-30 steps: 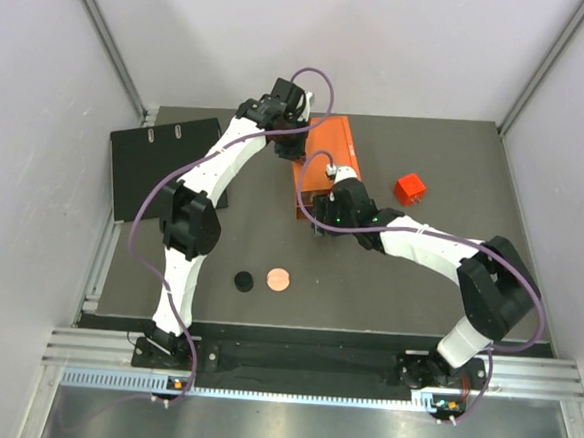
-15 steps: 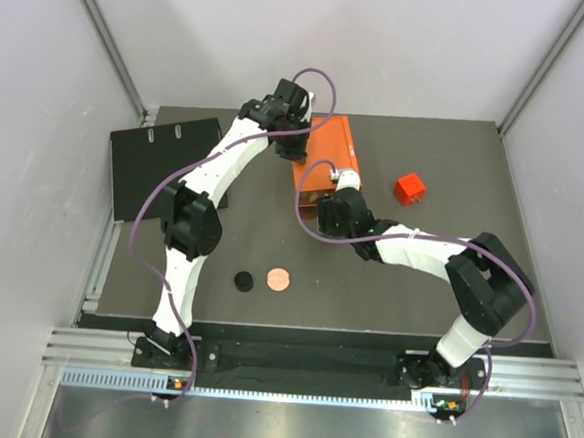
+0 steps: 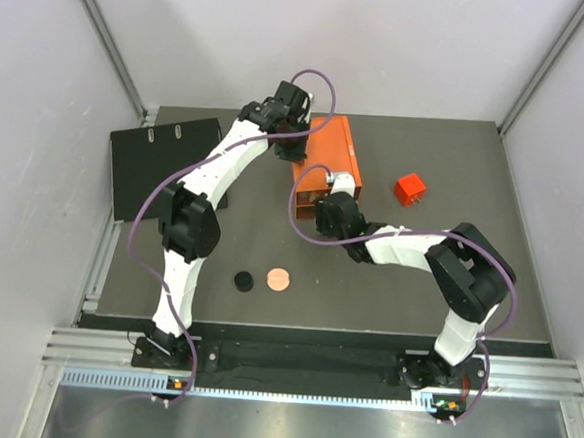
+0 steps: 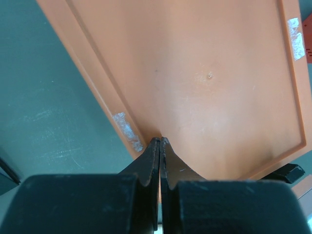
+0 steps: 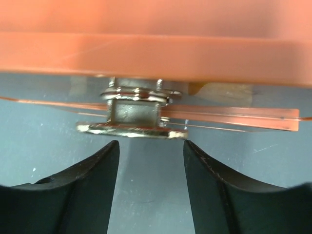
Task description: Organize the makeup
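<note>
Two pieces of makeup lie on the dark table, a black round disc [image 3: 243, 281] and a pinkish-copper round disc [image 3: 279, 278] beside it. Both sit well in front of the orange box [image 3: 329, 146]. My left gripper [image 3: 291, 147] is shut, and its tips [image 4: 160, 141] rest at the left edge of the box lid [image 4: 209, 73]. My right gripper [image 3: 323, 203] is open, low at the box's front. Its fingers [image 5: 100, 168] stand just short of the gold metal clasp [image 5: 132, 119], with nothing between them.
A small red cube [image 3: 409, 189] sits to the right of the box. A black folder [image 3: 163, 165] lies flat at the back left. White walls close in the table on three sides.
My right gripper has moved in closer to the box's front clasp and its jaws have narrowed a little. The left arm and both discs have not moved.
</note>
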Robot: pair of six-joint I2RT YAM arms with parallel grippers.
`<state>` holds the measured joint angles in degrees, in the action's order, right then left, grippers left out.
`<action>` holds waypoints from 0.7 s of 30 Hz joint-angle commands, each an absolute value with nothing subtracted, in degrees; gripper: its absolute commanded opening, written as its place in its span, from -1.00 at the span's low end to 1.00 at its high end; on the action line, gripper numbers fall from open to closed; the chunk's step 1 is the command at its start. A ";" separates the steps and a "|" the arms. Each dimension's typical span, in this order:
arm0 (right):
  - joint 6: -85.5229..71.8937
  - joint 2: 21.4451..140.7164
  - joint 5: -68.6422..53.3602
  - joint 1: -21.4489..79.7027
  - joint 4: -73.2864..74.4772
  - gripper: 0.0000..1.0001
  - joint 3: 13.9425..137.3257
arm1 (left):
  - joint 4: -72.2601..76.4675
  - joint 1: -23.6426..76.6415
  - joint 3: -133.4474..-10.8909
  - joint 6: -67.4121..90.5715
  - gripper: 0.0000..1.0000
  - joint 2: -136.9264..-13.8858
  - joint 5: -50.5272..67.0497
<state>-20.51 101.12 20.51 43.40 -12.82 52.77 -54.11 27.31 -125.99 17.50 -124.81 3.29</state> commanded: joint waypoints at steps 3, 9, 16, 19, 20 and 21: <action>-22.06 103.45 25.22 44.56 -15.91 0.07 55.54 | -61.96 26.72 -121.29 16.70 -1.00 -126.21 -1.85; -22.15 104.41 27.33 44.65 -15.03 -0.26 57.13 | -62.23 26.72 -121.38 16.44 -1.00 -126.74 -1.41; -22.67 102.84 28.12 45.00 -14.85 -0.77 56.08 | -62.75 26.72 -121.64 16.43 -1.00 -127.97 -1.14; -22.94 101.43 27.95 45.35 -14.77 -0.85 54.85 | -62.75 26.72 -121.64 16.52 -1.00 -128.14 -1.41; -22.94 101.08 28.04 45.44 -14.42 -0.85 54.41 | -62.84 26.72 -121.64 16.70 -1.00 -128.23 -1.23; -22.94 100.73 27.95 45.61 -14.15 -0.87 54.32 | -62.84 26.72 -121.64 16.79 -1.00 -128.15 -1.23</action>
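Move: The gold drawer handle on the cabinet's front is just 2 cm ahead of my right hand, about level and roughly 1 cm left. The orange cabinet's middle is some 10 cm ahead and 3 cm higher, straight on. The red block stands about 9 cm ahead and 18 cm right; the pink compact lies 14 cm back and 8 cm left, both about 4 cm lower. From my left hand the handle is about 8 cm back, 6 cm right and 11 cm below. I ease my right hand down about 1.5 cm and slightly forward to the gold handle, then slide it about 1 cm right as I close its half-open fingers almost shut, bringing the tips just under the handle's right end; whether they touch can't be seen. My left hand holds still, its shut fingertips resting on the cabinet top by the left edge. ##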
